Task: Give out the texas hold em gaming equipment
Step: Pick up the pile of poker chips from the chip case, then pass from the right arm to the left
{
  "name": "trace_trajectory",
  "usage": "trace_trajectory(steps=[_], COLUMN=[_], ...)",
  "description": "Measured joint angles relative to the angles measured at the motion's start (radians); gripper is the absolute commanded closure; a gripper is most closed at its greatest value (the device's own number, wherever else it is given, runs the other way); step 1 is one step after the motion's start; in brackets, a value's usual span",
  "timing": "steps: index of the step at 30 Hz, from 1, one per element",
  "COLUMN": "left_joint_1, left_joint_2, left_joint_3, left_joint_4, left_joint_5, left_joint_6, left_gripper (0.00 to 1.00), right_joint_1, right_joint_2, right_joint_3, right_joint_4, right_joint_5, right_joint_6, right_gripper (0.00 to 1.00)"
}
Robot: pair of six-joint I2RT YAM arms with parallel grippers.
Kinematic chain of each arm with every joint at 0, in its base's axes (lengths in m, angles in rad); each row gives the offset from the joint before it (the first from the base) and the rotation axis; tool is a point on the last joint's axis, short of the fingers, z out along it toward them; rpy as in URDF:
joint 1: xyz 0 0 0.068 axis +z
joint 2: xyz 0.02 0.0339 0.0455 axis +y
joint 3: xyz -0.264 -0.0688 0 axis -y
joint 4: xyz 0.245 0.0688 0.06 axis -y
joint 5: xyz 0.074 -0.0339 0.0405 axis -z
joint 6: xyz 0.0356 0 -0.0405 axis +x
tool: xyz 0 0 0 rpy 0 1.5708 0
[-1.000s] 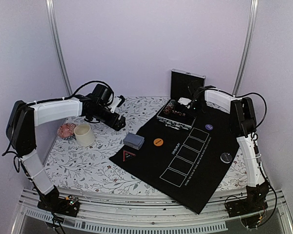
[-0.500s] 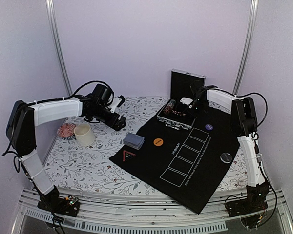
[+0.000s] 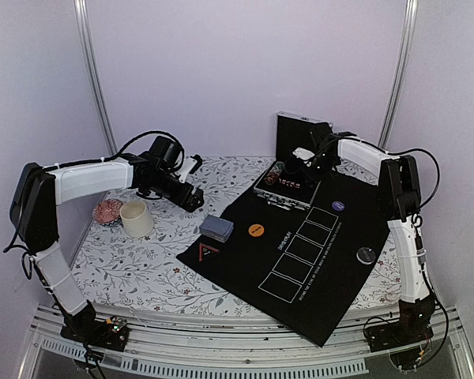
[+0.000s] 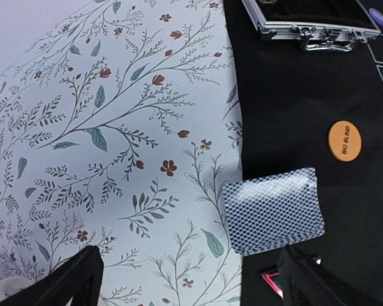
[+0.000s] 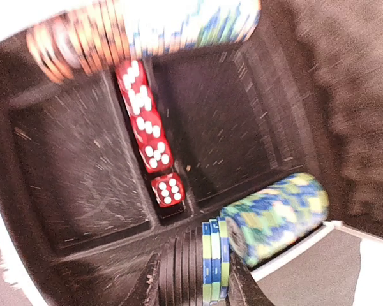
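Note:
My right gripper [image 3: 299,161] hangs over the open metal case [image 3: 278,194] and is shut on a short stack of poker chips [image 5: 201,268], black ones and blue-green ones. Below it the case holds a row of blue-green chips [image 5: 277,217], orange chips [image 5: 76,35] and red dice [image 5: 147,134]. A deck of cards [image 3: 216,227] with grey-blue backs lies at the black mat's left edge, also the deck [image 4: 272,209] in the left wrist view. My left gripper [image 3: 191,197] is open and holds nothing, hovering left of the deck. Orange disc [image 3: 256,230], purple-blue disc [image 3: 338,206] and dark disc [image 3: 366,254] lie on the mat.
A cream cup [image 3: 137,218] stands on the floral cloth at left, with a pinkish striped pile [image 3: 107,210] beside it. The case lid [image 3: 302,136] stands upright at the back. The black mat [image 3: 300,268] has a row of printed card boxes.
My right gripper closed on the chip stack and rose a little out of the case. The left arm has not moved.

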Motion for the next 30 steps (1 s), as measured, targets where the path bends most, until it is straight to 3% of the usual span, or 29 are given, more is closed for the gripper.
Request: trace_trajectory(steps=[15, 24, 30], left_joint_1=[0.000, -0.001, -0.013], left_joint_2=[-0.033, -0.098, -0.135], left_joint_3=[0.000, -0.015, -0.042], left_joint_4=[0.006, 0.049, 0.077], left_joint_5=[0.049, 0.117, 0.137], left_joint_6=[0.008, 0.023, 0.042], left_gripper=[0.02, 0.02, 0.02], right_joint_1=[0.000, 0.022, 0.170], right_joint_2=[-0.290, -0.490, -0.495], right_joint_3=[-0.037, -0.411, -0.620], right_joint_4=[-0.031, 0.017, 0.121], right_joint_5=[-0.167, -0.435, -0.549], right_joint_6=[0.265, 0.516, 0.676], right_gripper=[0.98, 0.98, 0.98])
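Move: The right hand already grips a short stack of poker chips, just lifted from the near part of the case's right-hand row. The orange big blind marker, by the open mat it heads for, lies about 17 cm back, 17 cm left and 6 below; the card deck is some 12 cm farther left of the marker. In the case, 4 cm below, the leftover green chips sit 3 cm ahead and 1 right, the red dice 7 cm left and 1 ahead. From the left hand the marker is roughly 16 cm right, 1 back and 12 below. Keeping its pinch on the stack, the right hand first rises steeply by about 15 cm out of the chip case, then sweeps back over the case's near side and left towards the big blind marker, sinking again on the way and ending some 19 cm nearer its base, its left side rolled up roughly 35 degrees and the wrist tipping down. Meanwhile the left hand, empty and wide open, rises about 6 cm above the table by the deck and drifts slightly right and back. ##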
